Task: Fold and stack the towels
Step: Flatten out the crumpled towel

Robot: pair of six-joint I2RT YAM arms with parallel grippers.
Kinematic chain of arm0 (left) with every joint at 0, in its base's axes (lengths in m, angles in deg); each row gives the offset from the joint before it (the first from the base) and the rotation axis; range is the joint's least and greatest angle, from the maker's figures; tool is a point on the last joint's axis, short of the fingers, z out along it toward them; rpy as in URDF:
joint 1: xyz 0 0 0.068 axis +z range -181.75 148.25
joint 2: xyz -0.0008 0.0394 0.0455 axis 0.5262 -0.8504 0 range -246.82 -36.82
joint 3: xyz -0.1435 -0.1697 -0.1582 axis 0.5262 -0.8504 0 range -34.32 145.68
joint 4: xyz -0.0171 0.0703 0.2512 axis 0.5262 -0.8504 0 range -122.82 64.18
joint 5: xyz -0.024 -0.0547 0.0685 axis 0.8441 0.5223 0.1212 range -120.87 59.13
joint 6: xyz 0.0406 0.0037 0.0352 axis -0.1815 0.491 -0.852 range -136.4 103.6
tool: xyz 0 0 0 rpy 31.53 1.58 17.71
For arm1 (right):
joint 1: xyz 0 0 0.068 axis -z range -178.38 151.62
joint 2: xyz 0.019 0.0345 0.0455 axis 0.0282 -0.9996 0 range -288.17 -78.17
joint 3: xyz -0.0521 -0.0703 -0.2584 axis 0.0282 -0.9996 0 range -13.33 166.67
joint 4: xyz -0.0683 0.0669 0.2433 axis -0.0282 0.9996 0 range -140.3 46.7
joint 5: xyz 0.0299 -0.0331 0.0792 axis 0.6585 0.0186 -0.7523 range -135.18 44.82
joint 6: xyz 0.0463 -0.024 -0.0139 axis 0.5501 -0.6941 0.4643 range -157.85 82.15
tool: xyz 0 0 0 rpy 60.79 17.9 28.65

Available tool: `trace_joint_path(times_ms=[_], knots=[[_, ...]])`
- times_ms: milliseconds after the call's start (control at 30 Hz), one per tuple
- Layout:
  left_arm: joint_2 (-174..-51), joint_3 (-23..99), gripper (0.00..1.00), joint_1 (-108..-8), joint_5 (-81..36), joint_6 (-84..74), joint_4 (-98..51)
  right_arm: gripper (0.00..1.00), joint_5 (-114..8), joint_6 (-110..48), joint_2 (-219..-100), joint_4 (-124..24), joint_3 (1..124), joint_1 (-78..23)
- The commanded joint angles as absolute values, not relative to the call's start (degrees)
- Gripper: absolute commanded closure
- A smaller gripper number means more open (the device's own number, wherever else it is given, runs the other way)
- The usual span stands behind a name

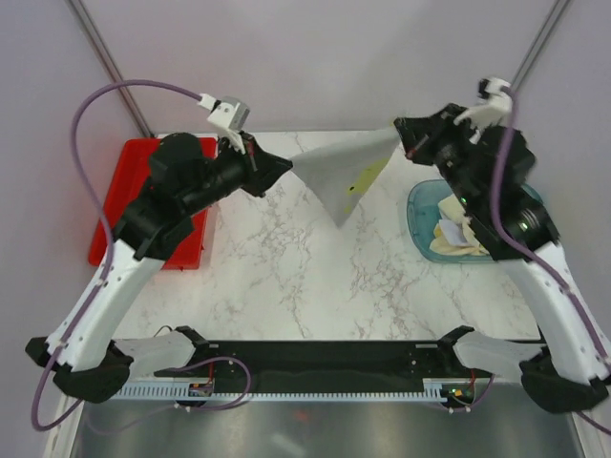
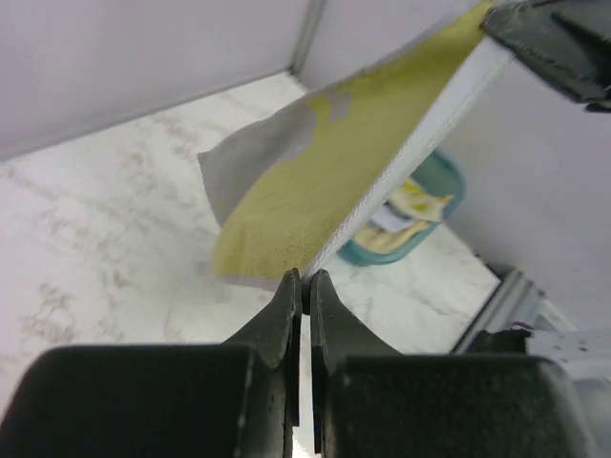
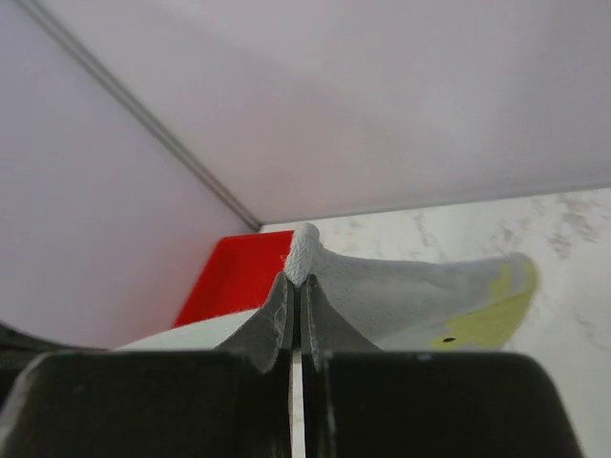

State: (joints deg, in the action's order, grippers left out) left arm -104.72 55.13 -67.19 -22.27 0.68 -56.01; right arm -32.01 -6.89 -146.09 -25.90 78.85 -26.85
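Observation:
A grey towel (image 1: 339,172) with a yellow-green underside hangs in the air over the back of the table, stretched between both arms. My left gripper (image 1: 284,164) is shut on its left corner, and the cloth's edge (image 2: 382,186) runs up and away from the closed jaws. My right gripper (image 1: 399,135) is shut on the other corner, a grey nub of cloth (image 3: 304,250) poking out above the fingertips. The towel's lower point droops toward the marble top. More towels (image 1: 453,234), cream and yellow, lie crumpled in the teal bin (image 1: 422,205).
A red tray (image 1: 129,167) sits at the back left under my left arm. The teal bin (image 2: 449,196) stands at the right under my right arm. A black rail (image 1: 315,358) runs along the near edge. Walls close in behind.

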Motion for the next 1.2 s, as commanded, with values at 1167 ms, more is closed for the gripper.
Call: trace_joint_path(times_ms=[1167], knots=[[-83.66,48.90,0.98,-68.13,2.79,10.93,-59.39,1.00,-58.20,14.70,-116.05,-30.87,60.05,-26.24]])
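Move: Both hands already hold corners of the grey-and-yellow towel, its middle some 10 cm below them: about 11 cm right of the left hand, 2 cm ahead; 11 cm left of the right, 5 cm back. The near bare table lies about 10 cm back, 10 right and 41 below the left; 15 back, 12 left and 46 below the right. The teal bin is 24 cm right of the right hand, 1 cm ahead; the red bin 35 cm left of the left, 12 ahead. Keeping the towel corners pinched up high, both hands draw back some 16 cm, fingers turning inward about 30 degrees. ##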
